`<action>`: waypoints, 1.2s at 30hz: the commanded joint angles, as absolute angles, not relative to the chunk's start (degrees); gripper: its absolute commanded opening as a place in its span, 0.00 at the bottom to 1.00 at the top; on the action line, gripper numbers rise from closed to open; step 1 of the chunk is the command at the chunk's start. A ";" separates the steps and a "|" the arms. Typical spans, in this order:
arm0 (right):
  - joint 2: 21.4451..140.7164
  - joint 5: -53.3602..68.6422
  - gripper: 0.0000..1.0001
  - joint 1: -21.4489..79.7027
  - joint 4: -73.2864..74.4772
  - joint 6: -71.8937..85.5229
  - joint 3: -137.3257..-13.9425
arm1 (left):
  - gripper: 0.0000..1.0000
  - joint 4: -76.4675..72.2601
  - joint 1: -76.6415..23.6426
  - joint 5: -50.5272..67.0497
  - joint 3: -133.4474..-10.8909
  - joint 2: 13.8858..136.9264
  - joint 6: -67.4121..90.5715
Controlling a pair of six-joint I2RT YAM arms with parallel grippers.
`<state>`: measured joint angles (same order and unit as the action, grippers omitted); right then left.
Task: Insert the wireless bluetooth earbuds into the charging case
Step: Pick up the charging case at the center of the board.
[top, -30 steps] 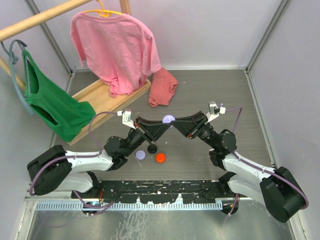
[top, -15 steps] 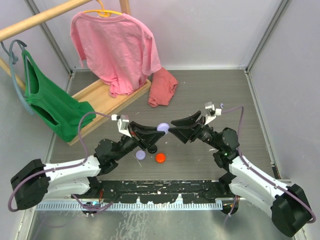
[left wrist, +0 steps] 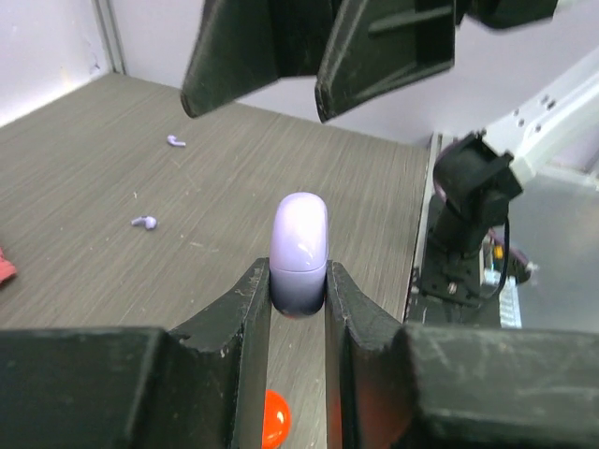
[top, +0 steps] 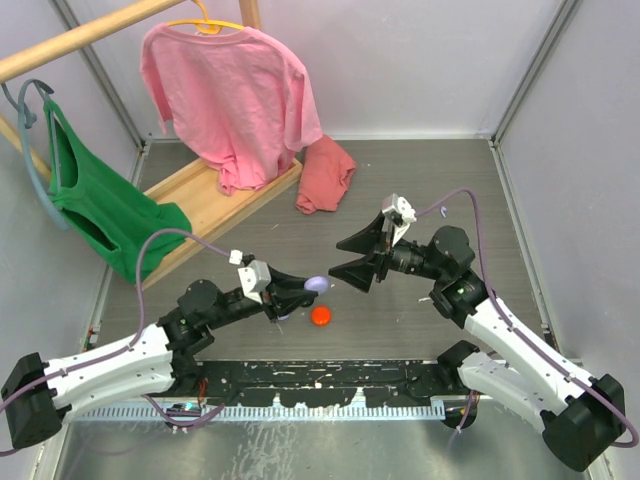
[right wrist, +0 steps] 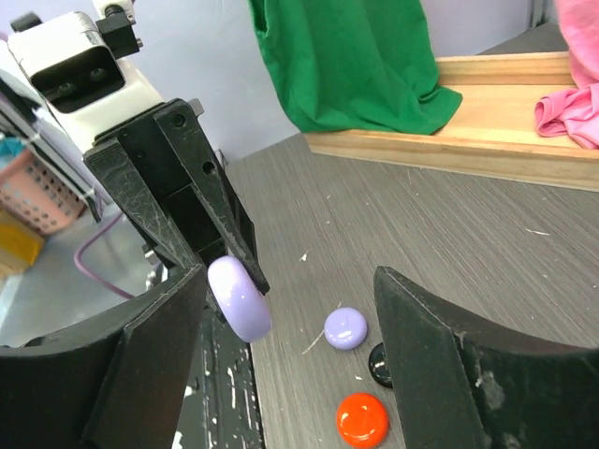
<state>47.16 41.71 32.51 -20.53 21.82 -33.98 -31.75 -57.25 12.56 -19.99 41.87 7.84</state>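
Note:
My left gripper (left wrist: 298, 278) is shut on a lavender charging case (left wrist: 299, 245), a rounded puck held on edge above the table. The top view shows the lavender case (top: 317, 285) at the tip of the left gripper (top: 300, 292). Just right of it my right gripper (top: 349, 259) stands open, with nothing between its fingers. In the right wrist view the lavender case (right wrist: 239, 297) hangs near the left finger of the right gripper (right wrist: 285, 281), apart from it. Two tiny lavender earbuds (left wrist: 143, 222) (left wrist: 175, 141) lie on the table further off.
An orange-red puck (top: 321, 316), a lavender puck (right wrist: 345, 328) and a black puck (right wrist: 381, 365) lie on the table below the grippers. A wooden rack (top: 205, 195) with a green shirt (top: 110, 215) and a pink shirt (top: 230, 95) stands back left. A pink cloth (top: 325, 175) lies behind.
Both grippers held the lavender case a second ago. The right gripper has opened and let go of it. The left gripper has carried the case nearer and slightly left.

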 commanded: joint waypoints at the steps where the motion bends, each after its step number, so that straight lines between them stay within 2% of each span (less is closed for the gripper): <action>1: 48.34 47.59 0.79 32.96 -15.04 13.00 -37.98 | 0.00 -27.51 -57.05 16.53 -21.35 41.67 0.15; 7: 49.01 47.93 0.80 33.98 -13.41 4.02 -37.77 | 0.00 -32.08 -55.36 17.12 -20.10 46.71 -1.92; 14: 54.64 45.63 0.76 36.64 -9.90 -7.46 -39.52 | 0.00 -50.46 -45.40 28.92 -15.96 54.95 4.62; 23: 59.62 39.59 0.73 42.16 -6.61 -18.36 -41.15 | 0.00 -59.41 -44.60 30.71 -12.50 58.18 5.13; 36: 60.53 46.07 0.47 42.22 -2.70 -19.13 -42.85 | 0.00 -57.60 -44.61 32.92 -12.13 55.69 4.31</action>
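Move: The lavender charging case is already pinched in the left hand's fingers, its middle about 2 cm right and 1 cm ahead of that hand point, at the same height. From the right hand it lies roughly 6 cm left, 4 cm back and 3 cm lower. On the board some 25 cm below the right hand, the orange case is about 6 cm left and 4 cm back, and the black case 9 cm left and level fore and aft. Down and to its left, the right hand comes about 9 cm lower and 4 cm across towards the lavender case, its leftward-pointing fingers dipping some 20 degrees and partly closing from wide open, late on, around the case end. Meanwhile the left hand keeps its pinch and carries the case down and forward, then eases slightly back and up, ending 6 cm lower. ##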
